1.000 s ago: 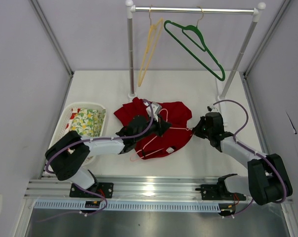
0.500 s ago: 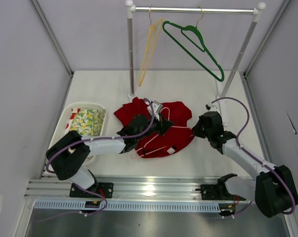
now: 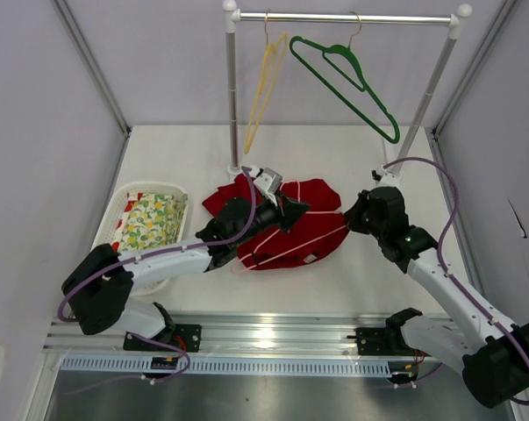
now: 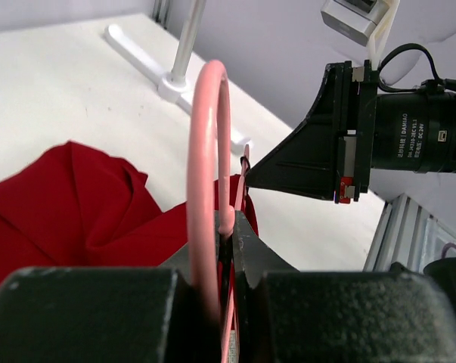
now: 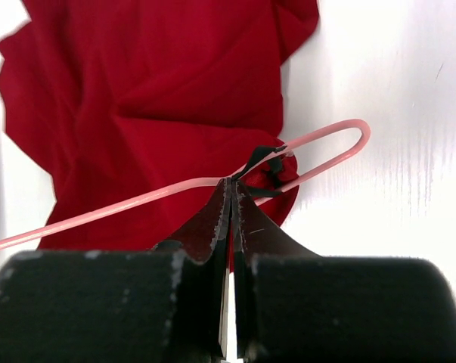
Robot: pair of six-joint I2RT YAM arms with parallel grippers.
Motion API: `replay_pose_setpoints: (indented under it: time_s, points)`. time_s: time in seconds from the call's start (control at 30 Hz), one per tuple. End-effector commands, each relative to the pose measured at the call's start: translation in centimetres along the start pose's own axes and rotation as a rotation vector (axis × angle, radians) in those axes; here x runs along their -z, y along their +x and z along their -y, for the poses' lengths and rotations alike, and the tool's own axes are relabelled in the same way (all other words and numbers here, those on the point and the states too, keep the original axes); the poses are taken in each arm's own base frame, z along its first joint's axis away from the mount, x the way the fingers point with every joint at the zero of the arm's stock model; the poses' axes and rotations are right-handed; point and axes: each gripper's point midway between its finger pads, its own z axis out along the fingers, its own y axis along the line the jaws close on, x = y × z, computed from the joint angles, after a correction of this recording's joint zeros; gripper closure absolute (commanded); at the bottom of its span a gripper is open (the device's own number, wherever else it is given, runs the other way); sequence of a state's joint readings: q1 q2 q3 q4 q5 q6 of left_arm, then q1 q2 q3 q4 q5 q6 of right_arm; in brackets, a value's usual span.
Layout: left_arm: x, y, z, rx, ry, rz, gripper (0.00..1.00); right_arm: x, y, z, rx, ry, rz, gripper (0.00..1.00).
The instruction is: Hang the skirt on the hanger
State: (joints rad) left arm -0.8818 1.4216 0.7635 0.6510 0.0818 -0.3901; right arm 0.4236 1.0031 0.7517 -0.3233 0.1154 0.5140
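Observation:
The red skirt (image 3: pixel 292 239) lies crumpled on the white table, just in front of the rack. The pale pink hanger (image 3: pixel 290 247) runs slantwise over it. My left gripper (image 3: pixel 292 212) is shut on the hanger at the base of its hook (image 4: pixel 206 144), above the skirt (image 4: pixel 69 204). My right gripper (image 3: pixel 347 224) is at the skirt's right edge. In the right wrist view it (image 5: pixel 233 181) is shut on a thin black strap (image 5: pixel 264 160) of the skirt (image 5: pixel 152 98), beside the hanger's bent end (image 5: pixel 355 134).
A white basket (image 3: pixel 146 186) with yellow-green floral cloth (image 3: pixel 150 219) sits at the left. Behind the skirt stands the rack, post (image 3: pixel 232 96) and foot (image 4: pixel 137 47), carrying a yellow hanger (image 3: pixel 264 88) and a dark green hanger (image 3: pixel 352 81).
The right arm has stretched forward and its gripper has shifted slightly back. The left gripper moved back and up with the hook. The hanger now lies straighter across the more bunched skirt.

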Motion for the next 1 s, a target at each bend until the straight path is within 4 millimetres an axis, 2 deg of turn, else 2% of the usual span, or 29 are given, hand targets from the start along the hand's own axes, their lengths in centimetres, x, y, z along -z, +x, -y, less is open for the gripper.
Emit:
replay_pose_setpoints:
  time_s: [0.0,0.3,0.43,0.5,0.53,0.57,0.6,0.7,0.73,0.77,0.87,0.9,0.97]
  points:
    - [0.0,-3.1,3.0,-0.027,0.082,0.049,1.00,3.0,-4.1,-4.6,0.020,-0.150,0.094,1.00]
    - [0.8,-6.5,5.2,-0.052,0.095,0.094,1.00,7.0,-6.6,-7.1,0.046,-0.214,0.139,1.00]
    - [1.4,-9.0,6.4,-0.077,0.096,0.129,1.00,8.7,-8.0,-7.8,0.053,-0.227,0.165,1.00]
    - [1.9,-11.1,7.0,-0.084,0.093,0.166,1.00,9.5,-8.8,-7.8,0.058,-0.223,0.180,1.00]
    - [2.1,-11.0,6.9,-0.094,0.082,0.146,1.00,10.0,-9.2,-7.8,0.057,-0.223,0.193,1.00]
    - [2.6,-12.9,7.4,-0.100,0.083,0.178,1.00,10.5,-9.6,-7.8,0.061,-0.215,0.202,1.00]
    - [2.9,-13.0,7.3,-0.109,0.071,0.171,1.00,10.8,-9.9,-7.6,0.061,-0.208,0.209,1.00]
    - [4.3,-15.8,8.1,-0.127,0.074,0.228,1.00,11.8,-10.3,-7.9,0.065,-0.223,0.214,1.00]
    - [4.5,-15.9,8.1,-0.133,0.070,0.222,1.00,12.3,-10.4,-7.9,0.062,-0.230,0.219,1.00]
    - [4.9,-17.5,8.8,-0.136,0.082,0.250,1.00,12.8,-10.7,-8.2,0.059,-0.241,0.228,1.00]
    - [5.6,-19.2,9.6,-0.150,0.093,0.261,1.00,13.8,-11.0,-8.3,0.072,-0.252,0.231,1.00]
    - [6.2,-21.0,10.5,-0.160,0.111,0.291,1.00,14.3,-11.4,-8.5,0.076,-0.259,0.236,1.00]
    - [6.4,-21.4,10.8,-0.168,0.114,0.284,1.00,14.8,-11.7,-8.8,0.089,-0.272,0.237,1.00]
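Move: The pink hanger, skirt around it, is already held: left hand at the base of its hook, right hand near one end. Its place on the rail, the free stretch between the yellow and green hangers, is about 31 cm ahead of the left hand, 2 cm right and 33 cm up; from the right hand, 29 ahead, 10 left, 39 up. From the left hand, the yellow hanger hangs 31 ahead and 9 left, the green one 31 ahead and 12 right, both 13 higher; the skirt's bulk lies 10 ahead, 4 left, 22 below. The pink hanger with the red skirt on it is raised by both hands together, steadily, some 18 cm up towards the rail's height, easing back about 4 cm towards the bases as they climb. Each hand keeps its pinch, the left on the hook's neck, the right on the hanger's end beside the skirt's black loop, while the wrists tip the fingers upward by roughly 10 to 15 degrees. ##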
